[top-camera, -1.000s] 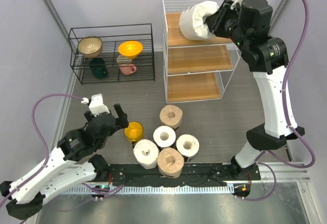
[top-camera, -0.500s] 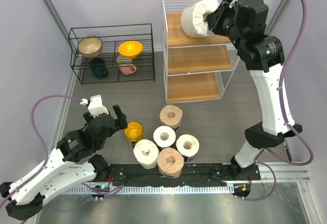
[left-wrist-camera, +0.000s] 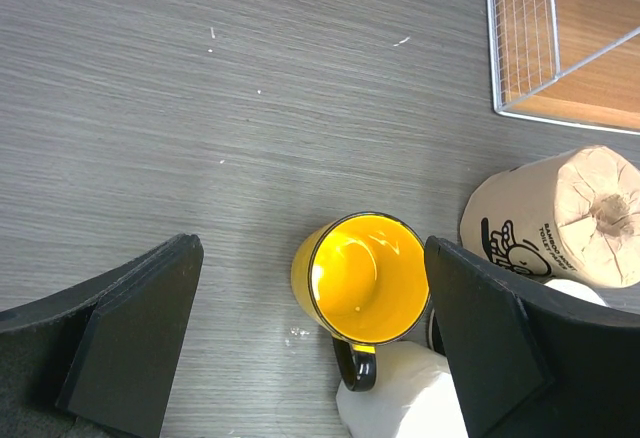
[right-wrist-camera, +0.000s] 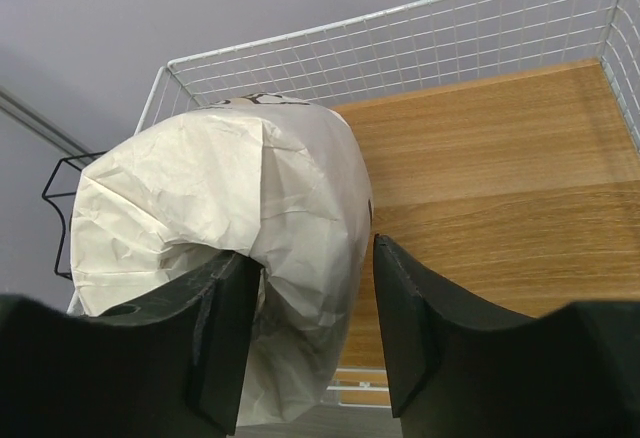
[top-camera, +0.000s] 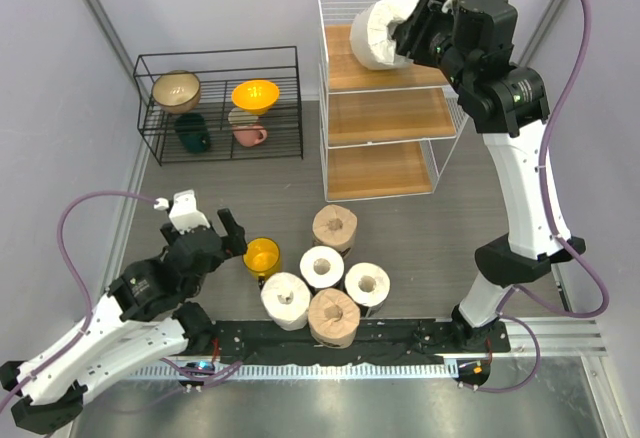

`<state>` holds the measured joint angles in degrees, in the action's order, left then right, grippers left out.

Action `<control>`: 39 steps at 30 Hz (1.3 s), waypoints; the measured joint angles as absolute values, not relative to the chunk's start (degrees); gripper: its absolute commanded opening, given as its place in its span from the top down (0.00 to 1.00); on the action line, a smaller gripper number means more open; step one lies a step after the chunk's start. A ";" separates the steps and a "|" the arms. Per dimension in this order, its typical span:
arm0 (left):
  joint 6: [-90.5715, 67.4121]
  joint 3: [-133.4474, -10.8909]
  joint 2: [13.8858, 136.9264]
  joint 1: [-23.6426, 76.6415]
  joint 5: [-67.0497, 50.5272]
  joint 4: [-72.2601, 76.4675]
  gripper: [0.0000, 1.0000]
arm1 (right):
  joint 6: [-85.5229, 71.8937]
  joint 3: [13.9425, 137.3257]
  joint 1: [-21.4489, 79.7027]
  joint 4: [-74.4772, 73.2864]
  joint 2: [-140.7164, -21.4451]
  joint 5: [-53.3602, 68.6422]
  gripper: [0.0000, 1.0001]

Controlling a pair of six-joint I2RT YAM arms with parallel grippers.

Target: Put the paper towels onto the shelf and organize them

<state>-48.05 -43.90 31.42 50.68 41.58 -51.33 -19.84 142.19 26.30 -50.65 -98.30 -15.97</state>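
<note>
The shelf [top-camera: 390, 113] is a white wire rack with three wooden boards. One white paper towel roll [top-camera: 383, 31] lies on its side at the left end of the top board [right-wrist-camera: 500, 158]. My right gripper [right-wrist-camera: 312, 258] straddles the roll's [right-wrist-camera: 230, 188] wall, one finger in the core and one outside; the jaws stand parted with a slight gap. Several more paper towels, white [top-camera: 322, 266] and beige [top-camera: 335, 226], stand clustered on the table. My left gripper [left-wrist-camera: 310, 248] hovers open over a yellow cup [left-wrist-camera: 365, 276], beside a beige printed roll [left-wrist-camera: 570, 220].
A low black wire rack [top-camera: 220, 103] with bowls and a mug stands at the back left. The yellow cup [top-camera: 262, 255] sits just left of the roll cluster. The shelf's two lower boards carry nothing.
The right arm carried the white roll a little farther back over the top board, and its jaws have loosened from a tight pinch. The left arm shifted slightly.
</note>
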 measured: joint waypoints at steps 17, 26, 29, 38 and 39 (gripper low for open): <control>-48.93 -42.72 29.61 50.68 41.45 -51.33 0.00 | -19.59 143.63 26.65 -49.58 -99.66 -16.29 0.30; -48.90 -42.72 29.80 50.68 41.41 -51.31 0.00 | -19.88 144.97 26.68 -45.93 -102.17 -16.23 0.30; -48.90 -42.68 29.80 50.68 41.39 -51.31 0.00 | -19.88 144.97 26.68 -44.97 -102.43 -16.16 0.30; -48.99 -41.85 29.78 50.68 41.15 -51.29 0.00 | -20.40 141.64 26.68 -39.46 -102.37 -15.35 0.30; -49.01 -41.82 29.78 50.68 41.01 -51.29 0.00 | -20.71 140.97 26.68 -38.44 -102.37 -15.14 0.30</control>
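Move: Resting tilted on the shelf unit's top board, the white paper towel has its middle about 4 cm ahead of the right hand, 3 cm to its left and 2 cm lower, with its open end turned to the fingers. The wire left side stands roughly 12 cm left and level fore and aft; the back wire rail is some 10 cm ahead, roughly straight. From the left hand the paper towel lies about 27 cm ahead, 28 cm right and 30 cm higher. Opening further from an already loosened grip, the right hand's fingers widen around the rim of the paper towel's open end while the hand barely moves. Then the hand pushes the roll forward and left, about 4 cm in all and rising 1 to 2 cm, the fingertips tilting up some 5 degrees and staying at the roll's near end. ##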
